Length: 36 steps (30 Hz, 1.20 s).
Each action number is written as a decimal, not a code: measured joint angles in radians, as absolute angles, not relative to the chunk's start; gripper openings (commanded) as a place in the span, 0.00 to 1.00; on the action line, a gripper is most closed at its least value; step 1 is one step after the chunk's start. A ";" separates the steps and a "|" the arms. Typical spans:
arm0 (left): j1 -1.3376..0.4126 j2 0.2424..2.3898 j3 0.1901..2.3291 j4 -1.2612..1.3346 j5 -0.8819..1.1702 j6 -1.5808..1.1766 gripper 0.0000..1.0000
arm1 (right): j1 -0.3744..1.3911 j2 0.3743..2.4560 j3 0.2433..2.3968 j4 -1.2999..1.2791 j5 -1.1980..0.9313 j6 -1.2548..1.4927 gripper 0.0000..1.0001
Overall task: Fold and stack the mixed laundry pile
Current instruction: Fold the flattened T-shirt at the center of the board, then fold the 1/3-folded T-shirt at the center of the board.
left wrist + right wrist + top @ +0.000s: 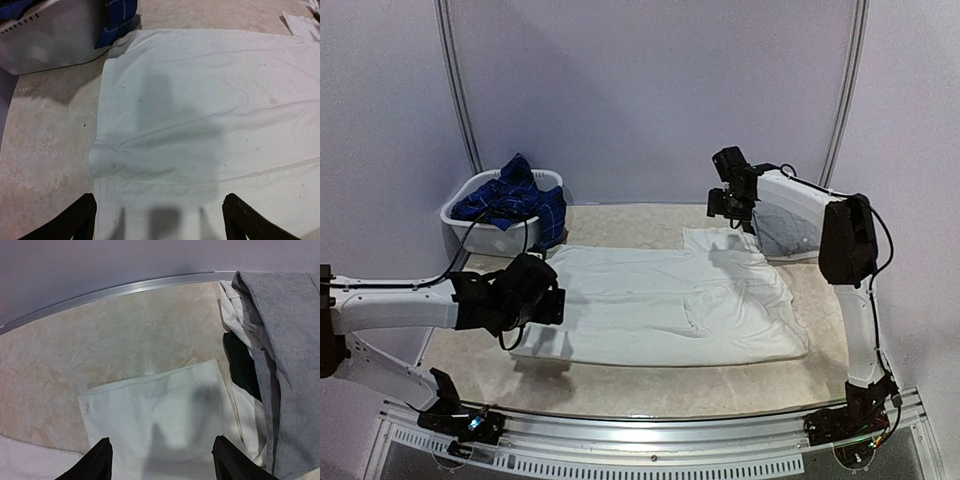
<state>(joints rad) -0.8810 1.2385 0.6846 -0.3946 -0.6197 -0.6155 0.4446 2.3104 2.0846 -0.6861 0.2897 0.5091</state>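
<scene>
A white garment (660, 305) lies spread flat across the middle of the table. My left gripper (556, 296) hovers over its left edge, open; in the left wrist view its fingers (80, 220) straddle the white cloth (200, 115) with nothing between them. My right gripper (726, 206) hangs above the garment's far right corner, also open. Its wrist view shows a rectangular hemmed end of the white cloth (160, 415) below the empty jaws. The rest of the mixed laundry pile, a navy plaid shirt (515, 195) with a blue piece, sits in the basket.
The white plastic basket (470, 222) stands at the back left, close to the garment's corner (50, 45). A folded grey garment (785, 232) lies at the back right on white and dark pieces (240, 365). A metal rail (125, 290) borders the far edge.
</scene>
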 measured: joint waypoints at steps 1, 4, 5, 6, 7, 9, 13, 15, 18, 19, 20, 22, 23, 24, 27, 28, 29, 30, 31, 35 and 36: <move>-0.881 1.244 0.686 -0.391 -0.619 -0.613 0.89 | 0.431 2.348 2.125 -0.697 0.279 0.507 0.69; -0.881 1.267 0.690 -0.378 -0.618 -0.608 0.89 | 0.401 2.457 2.237 -0.727 0.244 0.498 0.69; -0.881 1.275 0.692 -0.377 -0.617 -0.606 0.88 | 0.395 2.483 2.263 -0.734 0.231 0.494 0.69; -0.881 1.287 0.696 -0.376 -0.617 -0.602 0.88 | 0.389 2.514 2.288 -0.737 0.218 0.492 0.69; -0.881 1.300 0.702 -0.374 -0.616 -0.601 0.88 | 0.385 2.536 2.305 -0.740 0.207 0.492 0.69; -0.881 1.328 0.715 -0.368 -0.613 -0.596 0.88 | 0.380 2.585 2.339 -0.751 0.179 0.493 0.69; -0.881 1.372 0.739 -0.355 -0.609 -0.593 0.87 | 0.374 2.635 2.361 -0.760 0.149 0.505 0.69; -0.881 1.390 0.750 -0.349 -0.607 -0.591 0.87 | 0.372 2.640 2.374 -0.759 0.140 0.519 0.69; -0.881 1.402 0.757 -0.342 -0.602 -0.588 0.87 | 0.368 2.653 2.406 -0.756 0.125 0.535 0.69; -0.881 1.402 0.759 -0.341 -0.602 -0.587 0.87 | 0.366 2.662 2.421 -0.754 0.123 0.539 0.69; -0.881 1.402 0.762 -0.340 -0.602 -0.586 0.87 | 0.365 2.671 2.436 -0.753 0.121 0.542 0.69; -0.881 1.402 0.764 -0.336 -0.602 -0.583 0.87 | 0.362 2.687 2.455 -0.748 0.121 0.547 0.69; -0.881 1.402 0.765 -0.336 -0.603 -0.582 0.87 | 0.360 2.694 2.461 -0.748 0.121 0.549 0.68; -0.881 1.402 0.766 -0.335 -0.603 -0.579 0.87 | 0.359 2.699 2.468 -0.747 0.121 0.551 0.67; -0.881 1.402 0.766 -0.335 -0.603 -0.576 0.87 | 0.352 2.720 2.502 -0.747 0.106 0.568 0.59; -0.881 1.402 0.766 -0.335 -0.603 -0.575 0.87 | 0.350 2.726 2.510 -0.745 0.100 0.571 0.55; -0.881 1.402 0.766 -0.334 -0.603 -0.575 0.87 | 0.347 2.732 2.519 -0.744 0.092 0.578 0.51; -0.881 1.402 0.766 -0.335 -0.603 -0.574 0.87 | 0.344 2.738 2.527 -0.743 0.084 0.589 0.48; -0.881 1.402 0.766 -0.334 -0.603 -0.574 0.87 | 0.340 2.740 2.529 -0.741 0.075 0.593 0.44; -0.881 1.402 0.770 -0.334 -0.603 -0.570 0.86 | 0.337 2.745 2.533 -0.738 0.038 0.606 0.37; -0.881 1.403 0.770 -0.333 -0.603 -0.569 0.86 | 0.337 2.745 2.533 -0.737 0.032 0.606 0.34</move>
<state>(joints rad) -0.8810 1.4029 0.7700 -0.3328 -0.6033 -0.5690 0.3370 2.7449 2.5332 -0.7372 0.0322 0.6060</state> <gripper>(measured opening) 0.866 0.397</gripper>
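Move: The far edge of the T-shirt's outstretched sleeve is the aim: about 7 cm ahead of the right gripper, straight in line and some 11 cm below. The grey stack's middle is roughly 18 cm to its right and 6 cm ahead. The T-shirt's body centres some 21 cm back and 17 cm left of that gripper. From the left gripper, the sleeve edge is about 36 cm ahead and 40 cm right, 10 cm down. Drop the right gripper about 10 cm onto the sleeve with its jaws wide, easing forward as it sinks. Then slide it low towards the far edge, about 6 cm forward in all, rolling its left side up some 15 degrees and starting to close the fingers on the cloth. Meanwhile bring the open left gripper slightly right, forward and down, hovering over the T-shirt. ##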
